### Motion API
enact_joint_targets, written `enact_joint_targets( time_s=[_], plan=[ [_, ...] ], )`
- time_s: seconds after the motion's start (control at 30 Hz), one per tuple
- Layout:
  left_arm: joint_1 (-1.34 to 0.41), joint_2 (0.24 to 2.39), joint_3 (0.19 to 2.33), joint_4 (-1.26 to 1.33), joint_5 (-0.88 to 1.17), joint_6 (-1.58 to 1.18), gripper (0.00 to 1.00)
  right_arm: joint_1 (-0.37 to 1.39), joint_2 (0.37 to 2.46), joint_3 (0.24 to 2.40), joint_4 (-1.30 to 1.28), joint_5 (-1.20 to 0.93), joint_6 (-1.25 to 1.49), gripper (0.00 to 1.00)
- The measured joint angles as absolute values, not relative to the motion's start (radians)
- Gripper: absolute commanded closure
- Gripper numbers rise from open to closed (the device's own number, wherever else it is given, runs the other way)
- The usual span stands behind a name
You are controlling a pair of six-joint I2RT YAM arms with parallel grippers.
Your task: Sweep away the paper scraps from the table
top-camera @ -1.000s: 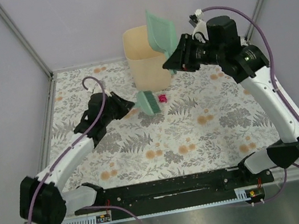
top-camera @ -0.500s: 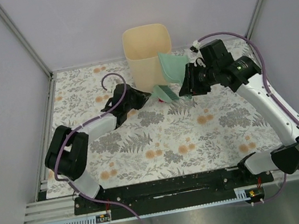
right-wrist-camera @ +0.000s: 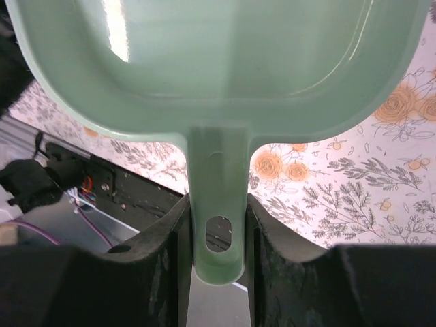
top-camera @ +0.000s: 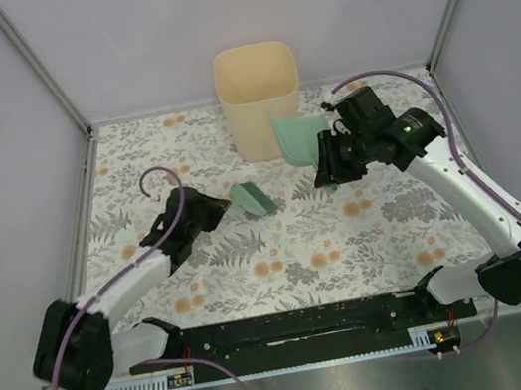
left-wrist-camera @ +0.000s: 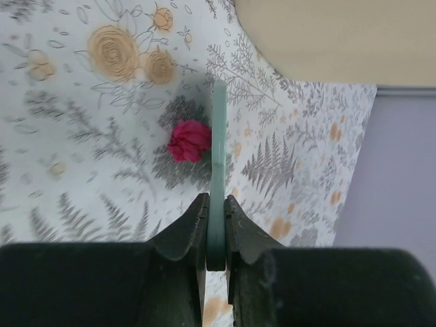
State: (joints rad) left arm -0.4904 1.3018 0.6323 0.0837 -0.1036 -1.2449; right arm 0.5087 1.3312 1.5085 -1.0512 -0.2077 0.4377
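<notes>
One magenta paper scrap [left-wrist-camera: 189, 141] lies on the flowered table [top-camera: 369, 236], touching or just left of the green brush [left-wrist-camera: 219, 136], which shows edge-on in the left wrist view. My left gripper [left-wrist-camera: 216, 212] is shut on the brush handle. From above, the brush head [top-camera: 253, 198] sits left of centre ahead of the left gripper [top-camera: 215, 209], and no scrap shows there. My right gripper [right-wrist-camera: 218, 221] is shut on the handle of the pale green dustpan [right-wrist-camera: 218, 61]. The dustpan [top-camera: 299, 136] hangs tilted beside the bin, right of the brush, with the right gripper [top-camera: 327, 159] behind it.
A beige bin [top-camera: 259, 94] stands at the back centre of the table, its wall filling the top right of the left wrist view [left-wrist-camera: 327, 41]. Metal rails [top-camera: 83, 216] frame the cloth. The black base bar [top-camera: 284, 330] runs along the near edge.
The right arm brought the dustpan down from over the bin to hang beside it. The left arm swung the brush toward the bin, then drew it back toward the near left.
</notes>
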Motion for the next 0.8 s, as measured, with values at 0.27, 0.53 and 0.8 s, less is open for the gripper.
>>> enact_joint_targets(
  time_s=[0.27,0.53,0.8],
  plan=[
    [-0.494,0.81,0.728,-0.422,-0.2,-0.955,0.99,0.73,1.39,1.4,-1.095,-0.081,0.426,1.0],
    [-0.49,0.84,1.114,-0.635,-0.355,-0.619,1.0,0.812,1.472,1.252,-1.104,-0.022,0.431,1.0],
    [-0.488,1.043,1.1,-0.617,-0.393,-0.397,1.0,0.871,1.545,1.264,-1.107,0.017,0.43,1.0]
  ],
)
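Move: The last paper scrap lies close against the near-left side of the brush held in the left hand, about 4 cm ahead of that hand, 4 cm to its right and 9 cm below. The brush head is roughly 6 cm ahead, 5 cm right and 6 cm below the hand; the bin stands some 20 cm ahead and 10 cm right. From the right hand, holding the dustpan high, the scrap is about 9 cm ahead, 16 cm left and 24 cm below. The scrap is left behind as the brush, at the end of a sweep back and left, comes free: the left hand draws back about 7 cm, swings left and rises some 20 cm, then starts down and forward again, rolling its left side up nearly 50 degrees. Meanwhile the right hand lowers the dustpan about 15 cm and back 8 cm towards the scrap, its left side dipping. Both keep their grips. ##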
